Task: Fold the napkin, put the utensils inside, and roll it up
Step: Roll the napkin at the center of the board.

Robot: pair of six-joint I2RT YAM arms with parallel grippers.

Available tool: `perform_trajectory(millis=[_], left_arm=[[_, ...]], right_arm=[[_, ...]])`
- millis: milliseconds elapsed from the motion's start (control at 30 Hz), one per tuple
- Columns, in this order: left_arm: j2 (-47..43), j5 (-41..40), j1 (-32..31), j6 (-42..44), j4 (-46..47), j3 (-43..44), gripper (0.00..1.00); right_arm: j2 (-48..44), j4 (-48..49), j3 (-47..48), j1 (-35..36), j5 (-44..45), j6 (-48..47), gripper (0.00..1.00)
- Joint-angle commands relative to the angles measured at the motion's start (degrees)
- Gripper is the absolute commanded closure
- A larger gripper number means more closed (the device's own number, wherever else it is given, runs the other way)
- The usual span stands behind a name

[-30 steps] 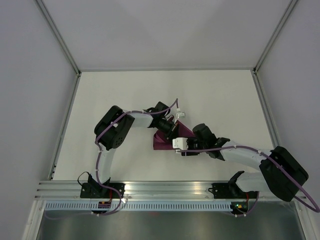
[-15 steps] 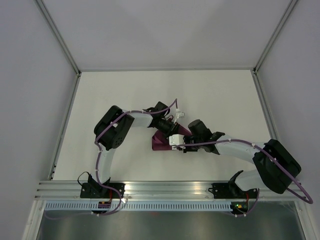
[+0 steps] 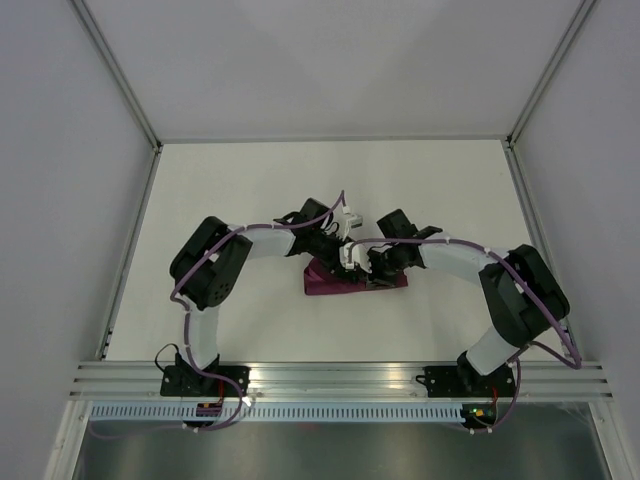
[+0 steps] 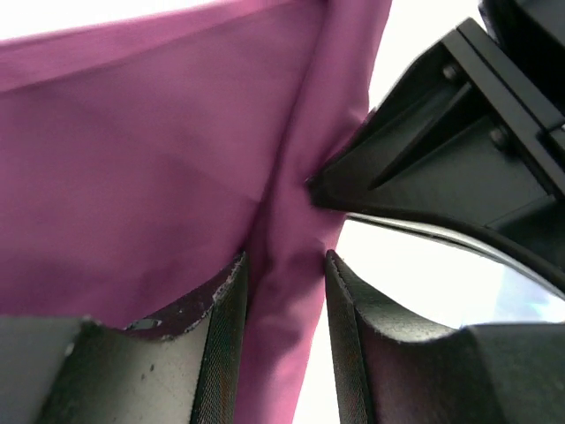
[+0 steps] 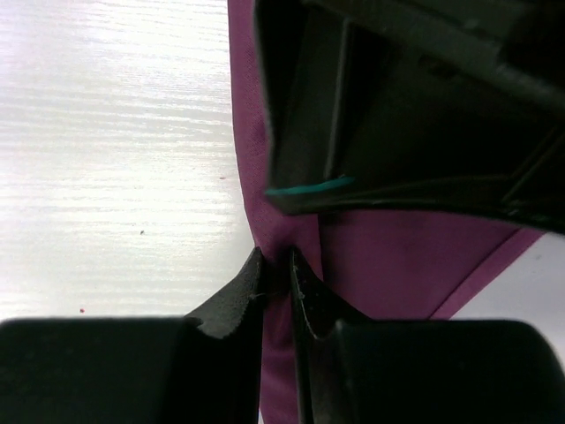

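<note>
The magenta napkin (image 3: 325,287) lies folded in a narrow strip at mid-table. It also fills the left wrist view (image 4: 159,159) and shows in the right wrist view (image 5: 388,256). My left gripper (image 3: 336,256) (image 4: 284,265) is part open around a raised ridge of the cloth. My right gripper (image 3: 366,270) (image 5: 278,265) faces it at very close range, its jaws nearly together and pinching the napkin's edge. The two grippers almost touch. The utensils are hidden; none shows in any view.
The white table (image 3: 230,190) is walled by grey panels with metal rails at left (image 3: 128,250) and right (image 3: 530,220). The arm bases sit on the rail at the near edge (image 3: 330,378).
My right gripper has moved slightly away from the near edge, up against the left gripper. The left arm's elbow has swung left. The napkin now lies lower and stretched out toward the right.
</note>
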Motion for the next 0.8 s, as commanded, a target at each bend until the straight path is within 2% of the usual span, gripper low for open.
perform_trajectory(millis=[0,200,267,433,533,633,700,767], left_arm=[[-6.04,-9.28,1.5,-4.24,6.05,-2.87,0.55],[-17.64,-21.23,2.73,-6.8,13.87,-10.24,0.55],[-22.98,-28.5,2.74,-6.89,16.94,-13.93,0.56],[-34.87,-32.76,2.47,-6.36,27.32,-24.67,0.57],[-39.62,-37.14,-0.59,-1.54,28.47,-28.28,0.59],[-42.34,-45.22,-6.39,4.0,28.56,-30.04,0.6],[-43.05,-48.39,-11.92,10.49,30.48,-31.44,0.6],[-42.71,-50.77,-14.12,12.78,31.98,-32.41,0.59]], right_arm=[[6.24,-14.52,2.47,-2.3,-2.72,-4.24,0.89],[13.45,-21.64,8.98,-3.27,-4.66,-6.96,0.9],[17.39,-25.41,11.7,-3.8,-5.18,-7.66,0.9],[23.29,-30.87,17.59,-5.03,-6.15,-9.42,0.91],[26.72,-33.33,21.37,-5.65,-6.24,-9.08,0.91],[29.62,-35.88,25.06,-6.0,-6.42,-8.9,0.91],[31.55,-37.2,28.14,-6.17,-6.59,-8.37,0.91],[32.79,-37.9,29.28,-6.44,-6.42,-8.02,0.91]])
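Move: Just below the left fingers, which straddle it, lies the napkin roll: its middle is about 2 cm to their right, level with them front to back and about 1 cm lower. The napkin's unrolled flap is centred some 5 cm farther forward. From the right hand, whose fingers already pinch the roll, its middle is about 3 cm to the left and 1 cm down, with the flap's centre again some 5 cm ahead. Holding its pinch on the roll, the right hand stays in place and tips its top forward by some 30 degrees. The left hand, fingers about half open throughout, comes free of the roll, sweeping forward and left over the flap, then drawing back as it climbs about 12 cm in all; its wrist turns so the fingers swing from pointing right towards forward. ##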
